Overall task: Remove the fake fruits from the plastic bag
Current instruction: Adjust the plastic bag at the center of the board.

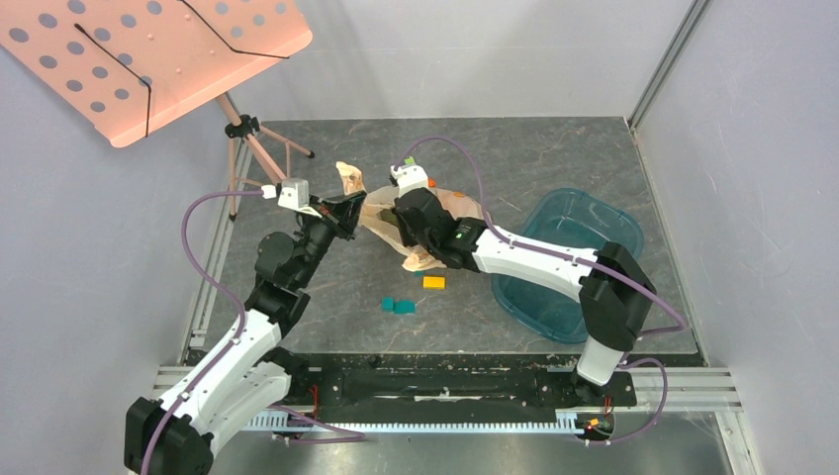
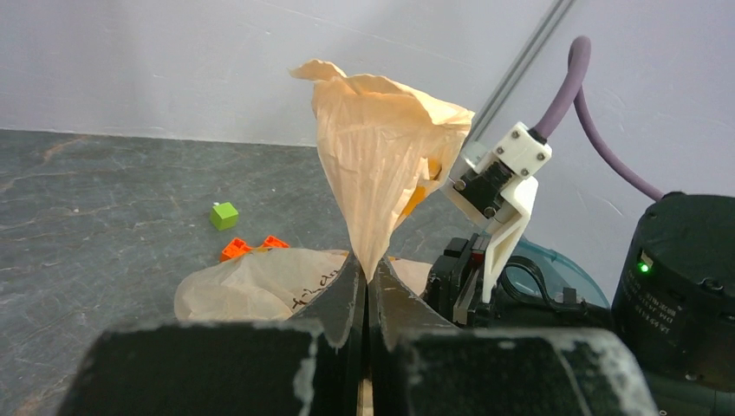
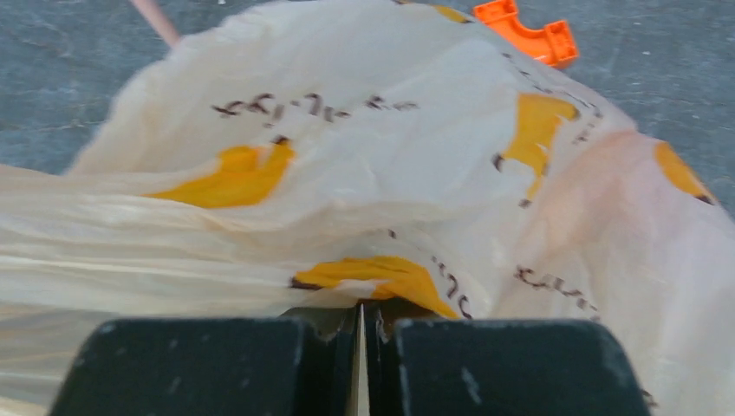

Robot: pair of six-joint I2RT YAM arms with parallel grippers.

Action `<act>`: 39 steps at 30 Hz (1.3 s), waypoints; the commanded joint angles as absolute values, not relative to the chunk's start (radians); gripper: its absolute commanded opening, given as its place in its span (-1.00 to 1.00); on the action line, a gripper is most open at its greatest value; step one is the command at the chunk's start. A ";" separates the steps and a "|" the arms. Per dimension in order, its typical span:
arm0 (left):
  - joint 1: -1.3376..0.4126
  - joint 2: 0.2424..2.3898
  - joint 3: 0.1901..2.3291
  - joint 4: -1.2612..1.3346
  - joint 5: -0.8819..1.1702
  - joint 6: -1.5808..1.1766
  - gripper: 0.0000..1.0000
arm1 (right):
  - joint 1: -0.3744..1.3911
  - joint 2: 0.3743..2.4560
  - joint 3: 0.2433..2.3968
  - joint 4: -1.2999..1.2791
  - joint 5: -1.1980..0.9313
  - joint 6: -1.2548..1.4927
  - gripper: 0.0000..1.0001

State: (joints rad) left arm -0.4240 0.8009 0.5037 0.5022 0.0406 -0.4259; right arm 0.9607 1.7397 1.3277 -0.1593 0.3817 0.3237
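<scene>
The plastic bag (image 1: pixel 379 223), pale peach with orange marks, lies crumpled mid-table between both arms. My left gripper (image 1: pixel 351 210) is shut on a fold of the bag (image 2: pixel 381 156), which rises in a crinkled peak above the closed jaws (image 2: pixel 371 279). My right gripper (image 1: pixel 408 236) presses onto the bag from the right. In the right wrist view it (image 3: pixel 361 305) is shut on a pinch of the bag (image 3: pixel 390 173) at an orange mark. A dark green fake fruit shows in the bag's open mouth; no fruit shows outside the bag.
A teal transparent tray (image 1: pixel 594 213) sits right of the bag. A yellow block (image 1: pixel 433 282) and teal blocks (image 1: pixel 399 306) lie in front. A green block (image 2: pixel 224 215) and orange pieces (image 2: pixel 251 247) lie behind. A pink music stand (image 1: pixel 148 59) stands back left.
</scene>
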 commanded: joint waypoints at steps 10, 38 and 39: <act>-0.429 0.737 0.487 0.421 -0.125 -0.446 -0.96 | 0.820 1.545 1.174 -0.168 0.433 0.265 -1.00; -0.428 0.773 1.172 -0.425 -0.206 -0.126 0.99 | 0.773 1.522 1.149 -0.075 0.150 0.226 -0.98; -0.429 0.778 1.204 -0.441 -0.178 -0.130 0.99 | 0.773 1.523 1.149 -0.074 0.150 0.228 -0.99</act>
State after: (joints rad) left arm -0.4324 0.7593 1.0798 -0.2611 -0.2077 -0.2272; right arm 0.7746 1.5223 1.1313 -0.1200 0.1696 0.2314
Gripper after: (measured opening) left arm 0.994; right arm 0.014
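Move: The left hand pinches the upright rim of the plastic bag; the bag's body lies about 7 cm ahead of that hand, 11 cm to its right and 24 cm below. The shut right fingers are in the bag's mouth, with the body's middle some 4 cm ahead, 3 cm right and 10 cm below. From the right hand, the yellow block is about 5 cm back, 5 cm right, and the orange arch 15 cm ahead, 2 cm right, both 15 cm lower. With its shut fingertips still tucked inside the mouth, the right hand drags the bag's near rim to the right, nearly 10 cm, then eases back left a couple of centimetres. The left hand keeps its pinch while sinking about 3.5 cm and drifting left, opens wide to let go of the rim, and rises quickly about 13 cm, pulling farther left and slightly back, turning some 15 degrees counter-clockwise. ##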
